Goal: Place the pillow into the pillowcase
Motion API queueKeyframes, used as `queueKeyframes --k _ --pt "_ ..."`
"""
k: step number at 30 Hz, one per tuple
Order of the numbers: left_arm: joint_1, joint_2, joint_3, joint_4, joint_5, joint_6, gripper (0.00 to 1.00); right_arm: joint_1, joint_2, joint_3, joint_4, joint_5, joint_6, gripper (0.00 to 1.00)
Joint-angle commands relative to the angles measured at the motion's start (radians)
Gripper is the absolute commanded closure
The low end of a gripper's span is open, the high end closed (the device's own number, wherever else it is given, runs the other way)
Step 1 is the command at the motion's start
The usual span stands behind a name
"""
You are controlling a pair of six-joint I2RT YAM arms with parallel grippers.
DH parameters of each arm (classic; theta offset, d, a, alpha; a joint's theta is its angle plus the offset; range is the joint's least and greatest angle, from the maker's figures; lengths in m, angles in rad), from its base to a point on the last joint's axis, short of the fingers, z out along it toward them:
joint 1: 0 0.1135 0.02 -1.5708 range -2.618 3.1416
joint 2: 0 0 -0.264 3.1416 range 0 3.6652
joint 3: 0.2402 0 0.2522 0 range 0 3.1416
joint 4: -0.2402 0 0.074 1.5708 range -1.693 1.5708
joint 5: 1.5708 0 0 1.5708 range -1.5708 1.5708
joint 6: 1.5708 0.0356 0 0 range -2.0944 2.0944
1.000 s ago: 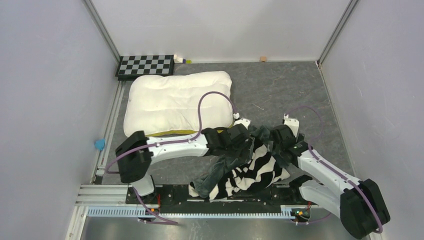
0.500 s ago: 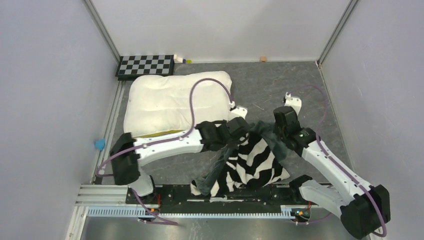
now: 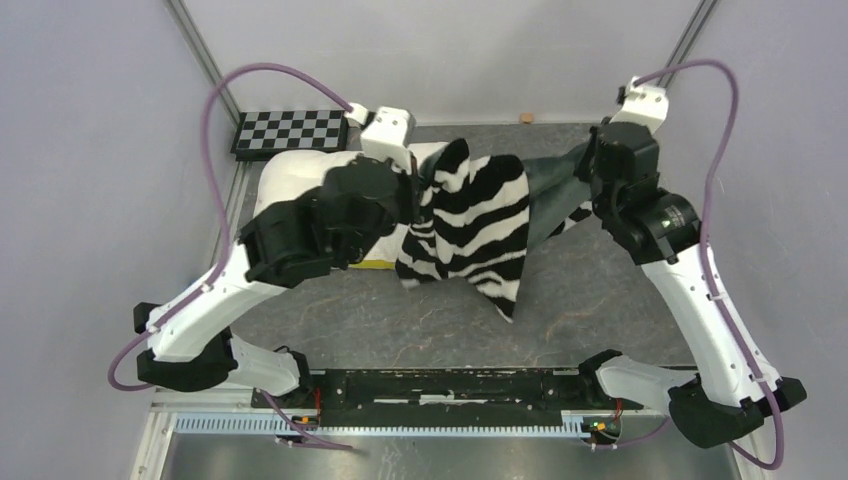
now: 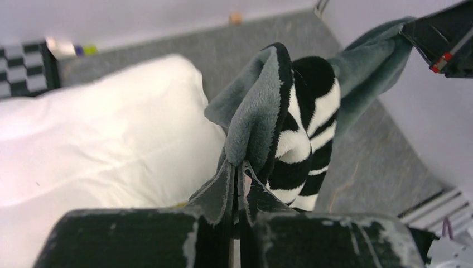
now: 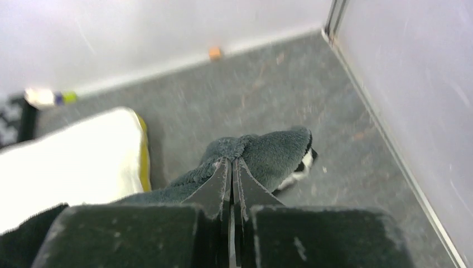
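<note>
The zebra-striped pillowcase [image 3: 478,220] hangs in the air, stretched between both arms above the table's far half. My left gripper [image 3: 414,186] is shut on its grey-green plush edge [image 4: 254,111], just right of the pillow. My right gripper [image 3: 584,172] is shut on the opposite plush corner [image 5: 262,152]. The cream-white pillow [image 3: 292,176] lies at the far left, partly hidden by my left arm. It fills the left of the left wrist view [image 4: 106,134], and its yellow band [image 5: 143,156] shows in the right wrist view.
A checkerboard [image 3: 290,130] lies at the far left corner behind the pillow. A small orange block [image 3: 526,118] sits against the back wall. White walls close in on both sides; the right wall [image 5: 401,84] is near my right gripper.
Both grippers have closed on the pillowcase and lifted it from the near edge up and toward the back, spreading it between them beside the pillow.
</note>
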Motion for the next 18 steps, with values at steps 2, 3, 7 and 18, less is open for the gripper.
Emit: queueKeyframes --k 2,3,7,18 --pt "0.013 0.017 0.198 0.045 -0.135 0.220 0.98 -0.012 0.078 0.304 -0.067 0.139 -0.083 1.00" --pt "0.023 0.029 0.229 0.032 -0.145 0.228 0.98 -0.012 0.088 0.338 -0.073 0.150 -0.090 1.00" --pt "0.087 0.065 0.294 -0.023 -0.122 0.203 0.98 -0.012 0.081 0.378 -0.086 0.174 -0.107 1.00" --pt "0.421 0.309 0.674 0.007 0.195 0.194 0.97 -0.031 0.224 0.468 0.056 0.073 -0.259 1.00"
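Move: Both grippers already hold the pillowcase in the air. From the left gripper, the middle of the pillow is about 16 cm ahead, 14 cm to its left and some 37 cm below; the checkered board is roughly 34 cm ahead and 29 cm left. From the right gripper, the pillow's middle is about 6 cm ahead and 46 cm left, 32 cm below, and the small wooden cube roughly 28 cm ahead and 12 cm left. Keep both grippers shut on the pillowcase and lift: raise the right one about 11 cm, drifting slightly left, then hold it high. Bring the left gripper up some 8 cm and leftward, then sweep it 10 cm forward above the pillow's right part, tipping the fingers up a little and turning the left wrist counter-clockwise. ##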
